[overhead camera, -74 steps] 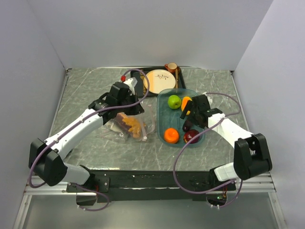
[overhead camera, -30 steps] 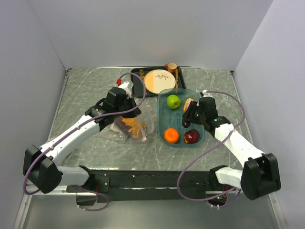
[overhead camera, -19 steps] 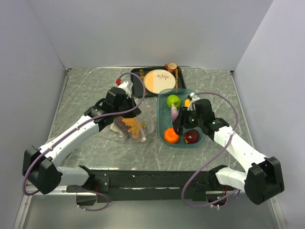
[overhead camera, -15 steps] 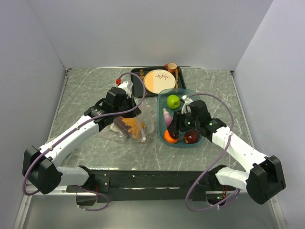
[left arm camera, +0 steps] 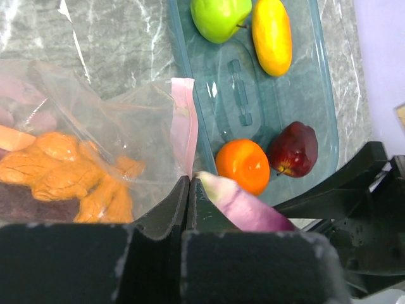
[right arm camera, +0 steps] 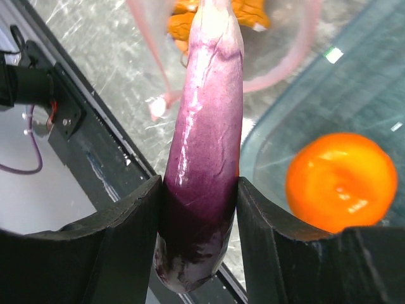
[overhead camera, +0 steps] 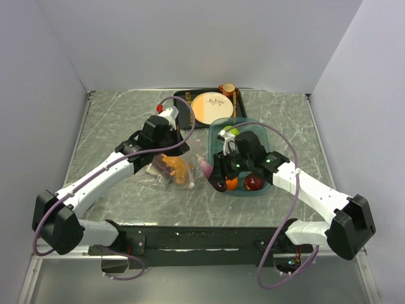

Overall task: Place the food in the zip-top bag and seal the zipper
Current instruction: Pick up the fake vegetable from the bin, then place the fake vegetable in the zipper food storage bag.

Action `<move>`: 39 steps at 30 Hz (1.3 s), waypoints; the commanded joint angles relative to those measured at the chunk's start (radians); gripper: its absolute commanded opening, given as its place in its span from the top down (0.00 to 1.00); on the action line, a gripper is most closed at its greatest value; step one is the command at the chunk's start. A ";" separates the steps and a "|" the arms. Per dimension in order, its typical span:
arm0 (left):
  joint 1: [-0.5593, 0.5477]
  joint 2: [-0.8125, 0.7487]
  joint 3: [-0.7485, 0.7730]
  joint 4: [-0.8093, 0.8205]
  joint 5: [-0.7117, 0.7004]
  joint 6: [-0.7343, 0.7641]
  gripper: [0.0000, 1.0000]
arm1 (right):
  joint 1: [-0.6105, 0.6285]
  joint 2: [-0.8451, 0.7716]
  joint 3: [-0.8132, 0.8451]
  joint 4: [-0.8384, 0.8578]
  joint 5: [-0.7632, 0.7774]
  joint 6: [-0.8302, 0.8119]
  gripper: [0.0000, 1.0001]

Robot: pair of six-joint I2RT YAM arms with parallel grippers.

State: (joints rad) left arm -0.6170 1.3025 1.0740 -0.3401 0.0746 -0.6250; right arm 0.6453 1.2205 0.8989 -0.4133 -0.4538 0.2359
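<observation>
The clear zip-top bag lies left of the teal tray, with orange-brown food inside it. My left gripper is shut on the bag's pink zipper and holds the mouth up. My right gripper is shut on the purple eggplant. The eggplant's pale tip points at the bag mouth, between the two pink edges. An orange, a red apple, a green apple and a yellow piece lie in the tray.
The teal tray sits right of the bag, under my right arm. A black tray at the back holds a cream-and-orange plate and a small cup. Grey walls close in three sides of the table.
My right gripper has lifted the eggplant out of the teal tray and carried it left to the bag mouth. My left gripper has kept its hold on the bag edge.
</observation>
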 commanded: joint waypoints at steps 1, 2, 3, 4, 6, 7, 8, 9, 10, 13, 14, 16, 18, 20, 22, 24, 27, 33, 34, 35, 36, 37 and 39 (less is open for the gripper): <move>-0.004 -0.009 0.000 0.053 0.036 -0.005 0.99 | 0.030 0.066 0.095 -0.041 0.030 -0.021 0.67; -0.004 -0.011 0.001 0.050 0.039 -0.007 0.99 | 0.028 0.079 0.112 -0.036 0.041 -0.014 0.67; -0.004 -0.014 -0.003 0.052 0.042 -0.010 0.99 | 0.031 0.092 0.121 -0.032 0.055 -0.004 0.67; -0.004 -0.019 -0.008 0.055 0.045 -0.012 0.99 | 0.031 0.112 0.126 -0.021 0.064 0.006 0.68; -0.006 -0.032 -0.020 0.058 0.053 -0.016 0.99 | 0.031 0.138 0.135 0.024 0.070 0.028 0.68; -0.006 -0.037 -0.023 0.058 0.054 -0.021 0.99 | 0.031 0.169 0.141 0.031 0.075 0.034 0.68; -0.006 -0.046 -0.028 0.058 0.056 -0.022 0.99 | 0.030 0.186 0.159 0.045 0.079 0.045 0.68; -0.006 -0.051 -0.032 0.056 0.059 -0.024 0.99 | 0.031 0.204 0.172 0.047 0.090 0.045 0.68; -0.006 -0.055 -0.036 0.055 0.059 -0.025 0.99 | 0.030 0.238 0.182 0.050 0.095 0.046 0.68; -0.007 -0.072 -0.040 0.049 0.054 -0.022 0.99 | 0.030 0.283 0.210 0.074 0.107 0.062 0.68; -0.006 -0.074 -0.039 0.044 0.053 -0.021 0.99 | 0.028 0.290 0.218 0.088 0.113 0.068 0.68; -0.007 -0.075 -0.031 0.035 0.048 -0.018 0.99 | 0.030 0.306 0.221 0.106 0.116 0.078 0.68; -0.007 -0.080 -0.025 0.029 0.047 -0.016 0.99 | 0.028 0.313 0.224 0.134 0.116 0.103 0.68; -0.006 -0.080 -0.022 0.026 0.037 -0.018 0.99 | 0.028 0.324 0.224 0.168 0.096 0.124 0.68; -0.007 -0.081 -0.020 0.029 0.031 -0.022 0.99 | 0.027 0.336 0.224 0.185 0.086 0.135 0.68; -0.006 -0.074 -0.013 0.014 0.019 -0.004 0.99 | 0.028 0.343 0.232 0.195 0.078 0.141 0.68; -0.006 -0.052 0.024 -0.052 -0.042 0.025 0.99 | 0.021 0.341 0.229 0.214 0.078 0.144 0.67; -0.006 -0.083 0.020 -0.037 -0.045 0.008 0.99 | 0.002 0.359 0.235 0.245 0.011 0.155 0.66; -0.006 -0.094 0.015 -0.025 -0.042 0.002 0.99 | -0.001 0.364 0.235 0.251 0.004 0.173 0.66; -0.007 -0.100 0.006 -0.014 -0.029 -0.004 0.99 | -0.004 0.369 0.235 0.272 -0.009 0.184 0.66; -0.006 -0.101 0.001 -0.001 -0.009 -0.010 0.99 | -0.006 0.376 0.233 0.289 -0.020 0.200 0.66; -0.006 -0.100 0.000 0.009 0.002 -0.013 0.99 | -0.007 0.379 0.229 0.309 -0.046 0.250 0.66; -0.007 -0.092 0.009 0.004 0.019 -0.021 0.99 | -0.010 0.401 0.215 0.387 -0.086 0.296 0.65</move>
State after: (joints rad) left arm -0.6189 1.2404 1.0626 -0.3828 0.0517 -0.6254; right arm 0.6464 1.5860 1.0817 -0.1833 -0.4561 0.4324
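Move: Just ahead and to the left of the right hand, which already grips the eggplant by its dark end, is the bag's open mouth, about 8 cm forward, 8 cm left and 4 cm lower. The orange sits some 5 cm forward and 5 cm right of this hand, the red apple roughly 10 cm right of the orange, both about 8 cm below the hand. From the left hand, still pinching the rim, the mouth's middle lies about 2 cm back, 3 cm right and 5 cm down. Carrying the eggplant pale end first, the right hand goes about 7 cm forward and 6 cm left, from beside the orange to the bag's mouth, dipping some 3 cm on the way and rising again by about half of that, with only a slight wrist tilt. Its fingers keep their grip, while the left hand stays shut on the rim and holds the mouth open, shifting just a centimetre or so. ##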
